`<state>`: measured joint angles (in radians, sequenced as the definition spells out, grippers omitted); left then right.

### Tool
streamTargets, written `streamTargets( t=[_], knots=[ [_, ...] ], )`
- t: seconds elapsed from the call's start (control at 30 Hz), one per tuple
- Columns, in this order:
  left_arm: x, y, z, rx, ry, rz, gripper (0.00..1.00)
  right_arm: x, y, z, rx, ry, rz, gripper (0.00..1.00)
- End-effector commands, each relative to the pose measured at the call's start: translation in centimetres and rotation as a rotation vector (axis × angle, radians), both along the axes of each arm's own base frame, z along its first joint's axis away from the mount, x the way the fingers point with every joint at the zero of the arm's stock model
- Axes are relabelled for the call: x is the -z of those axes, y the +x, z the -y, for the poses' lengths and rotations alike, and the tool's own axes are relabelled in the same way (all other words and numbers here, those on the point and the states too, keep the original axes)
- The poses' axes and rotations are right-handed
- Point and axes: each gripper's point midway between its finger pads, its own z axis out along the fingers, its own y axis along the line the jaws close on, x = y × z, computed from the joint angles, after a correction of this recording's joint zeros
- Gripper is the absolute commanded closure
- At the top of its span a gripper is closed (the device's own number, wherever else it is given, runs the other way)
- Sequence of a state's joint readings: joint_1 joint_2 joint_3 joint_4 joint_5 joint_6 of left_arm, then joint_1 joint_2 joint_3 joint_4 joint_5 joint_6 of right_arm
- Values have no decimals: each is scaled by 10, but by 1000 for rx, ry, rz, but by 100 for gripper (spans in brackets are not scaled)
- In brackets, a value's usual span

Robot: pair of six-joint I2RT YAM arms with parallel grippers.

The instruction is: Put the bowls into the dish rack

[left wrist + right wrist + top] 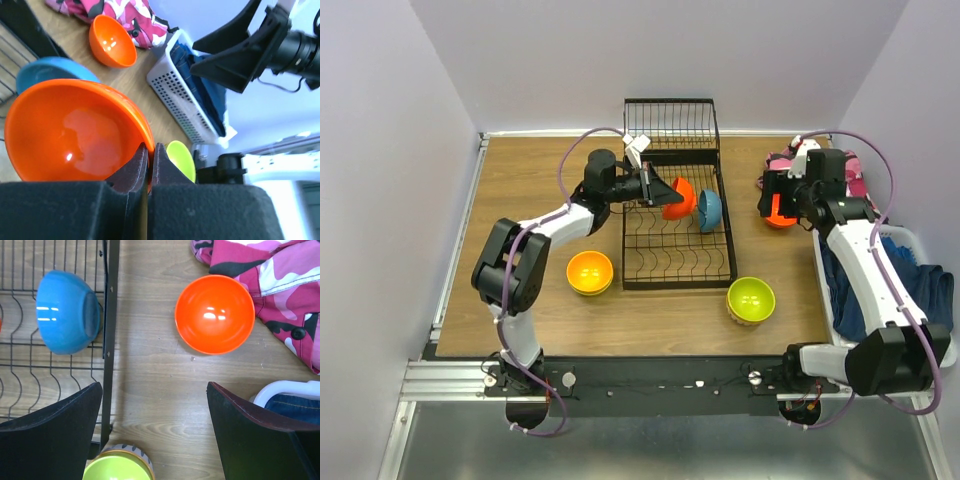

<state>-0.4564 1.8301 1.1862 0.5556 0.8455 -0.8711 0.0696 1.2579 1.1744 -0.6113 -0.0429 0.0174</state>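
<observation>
My left gripper (658,188) (150,150) is shut on the rim of a red-orange bowl (678,198) (75,132), held on edge over the black wire dish rack (678,284). Right beside it a blue bowl (709,209) (67,310) stands on edge in the rack. My right gripper (788,200) (154,387) hangs open above the table, just short of a second red-orange bowl (779,214) (215,314) that rests upright next to pink cloth. A yellow-orange bowl (590,272) lies left of the rack, and a lime green bowl (751,300) (117,467) sits at its front right.
Pink patterned cloth (280,275) lies at the back right. A white laundry basket (925,250) (185,95) of blue clothes stands along the right edge. The rack's taller wire section (670,125) is at the back. The rack's right rail (109,315) runs beside my right gripper's left finger.
</observation>
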Motion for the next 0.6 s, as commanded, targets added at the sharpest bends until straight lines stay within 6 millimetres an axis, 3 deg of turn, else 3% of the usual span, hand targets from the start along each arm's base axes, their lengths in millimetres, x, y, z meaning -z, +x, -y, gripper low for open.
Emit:
streamTargets(
  t=[0.0, 0.57],
  knots=[
    [-5, 10, 7, -26, -124, -72, 100, -1, 6, 16, 25, -80, -31, 7],
    [42, 43, 16, -133, -275, -350, 100, 14, 24, 26, 21, -151, -105, 7]
  ],
)
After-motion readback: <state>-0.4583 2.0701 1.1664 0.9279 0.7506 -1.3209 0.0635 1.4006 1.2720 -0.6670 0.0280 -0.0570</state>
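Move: The left hand holds the orange bowl by its rim; the free rack slot beside the blue bowl lies about 3 cm ahead, 4 cm to the right and 8 cm below. The blue bowl stands some 10 cm right, 3 cm ahead and 7 cm below, and the second orange bowl about 26 cm right, 5 cm ahead and 15 cm down. From the right hand, the slot is roughly 19 cm left, 4 cm ahead and 7 cm below. Left hand lowers the pinched orange bowl 4 cm and forward 3, rolling 20 degrees; right hand drifts 3 cm. ##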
